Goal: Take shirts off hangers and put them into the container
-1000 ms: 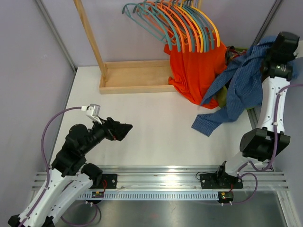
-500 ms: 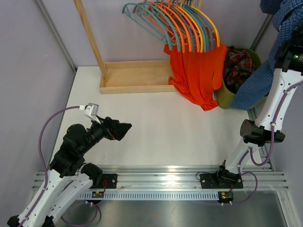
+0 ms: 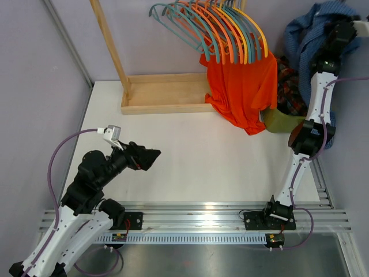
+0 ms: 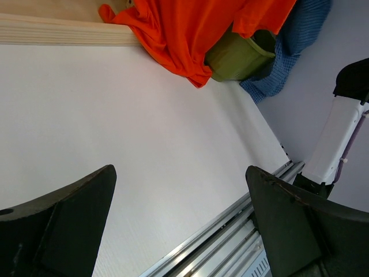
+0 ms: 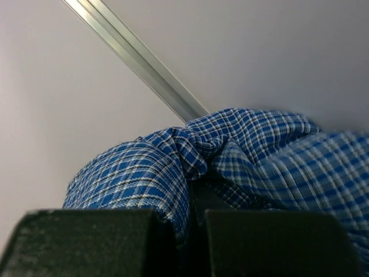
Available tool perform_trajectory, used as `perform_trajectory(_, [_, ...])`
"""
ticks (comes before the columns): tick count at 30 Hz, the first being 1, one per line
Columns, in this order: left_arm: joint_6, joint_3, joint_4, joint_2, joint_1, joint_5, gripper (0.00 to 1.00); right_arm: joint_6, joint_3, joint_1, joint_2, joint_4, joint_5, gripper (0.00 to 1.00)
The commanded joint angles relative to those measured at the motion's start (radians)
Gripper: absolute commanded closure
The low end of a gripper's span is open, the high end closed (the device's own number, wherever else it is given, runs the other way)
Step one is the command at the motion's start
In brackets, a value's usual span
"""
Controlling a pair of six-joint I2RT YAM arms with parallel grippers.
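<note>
My right gripper (image 3: 347, 27) is raised high at the back right, shut on the dark blue small-check shirt (image 3: 308, 36), which hangs bunched over the olive-green container (image 3: 281, 120). In the right wrist view the checked cloth (image 5: 173, 167) is pinched in my right gripper (image 5: 190, 242). A red-brown-green plaid shirt (image 3: 288, 86) lies in the container. The orange-red shirt (image 3: 242, 86) hangs from the bunch of orange, teal and yellow hangers (image 3: 219, 29). My left gripper (image 3: 151, 157) hovers open over the near left of the table, holding nothing. Its view shows the orange-red shirt (image 4: 190, 29) and the container (image 4: 239, 55).
A flat wooden base frame (image 3: 164, 93) with an upright post (image 3: 109, 46) stands at the back. Grey walls close in both sides. A metal rail (image 3: 202, 214) runs along the near edge.
The right arm has swung the dark blue check shirt off the table and up, then stretched back over the container. The left arm has not moved.
</note>
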Motion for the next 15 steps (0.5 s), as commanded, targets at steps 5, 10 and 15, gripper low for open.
perform_trajectory(5, [-0.033, -0.039, 0.118, 0.022, 0.000, 0.014, 0.01, 0.119, -0.266, -0.001, 0.003, -0.536, 0.036, 1.00])
perform_trajectory(10, [-0.052, -0.051, 0.156, 0.053, 0.000, 0.062, 0.01, 0.136, -0.364, -0.001, 0.110, -0.831, -0.031, 1.00])
perform_trajectory(15, [-0.067, -0.060, 0.156, 0.025, 0.000, 0.067, 0.01, 0.099, -0.511, 0.021, 0.128, -0.804, -0.061, 1.00])
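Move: The container lies some 43 cm below the right hand, which is raised high with the blue checked shirt in its fingers; the container's middle is about 4 cm nearer the base and 7 cm to the left. The plaid shirt lies in it, roughly 4 cm back and 10 cm left of the hand. The hanging orange shirt is about 38 cm left, 8 cm back and 32 cm down. From the left hand, the container is about 37 cm ahead, 77 cm right and 17 cm below. Still pinching the bunched blue checked shirt, the right hand whips it steeply down about 40 cm into the container, bulging some 5 cm forward at first and coming back as it sinks. The wrist pitches over by some 60 degrees so that the fingers end up pointing down; the drop slows towards the end, and the grip stays shut. ##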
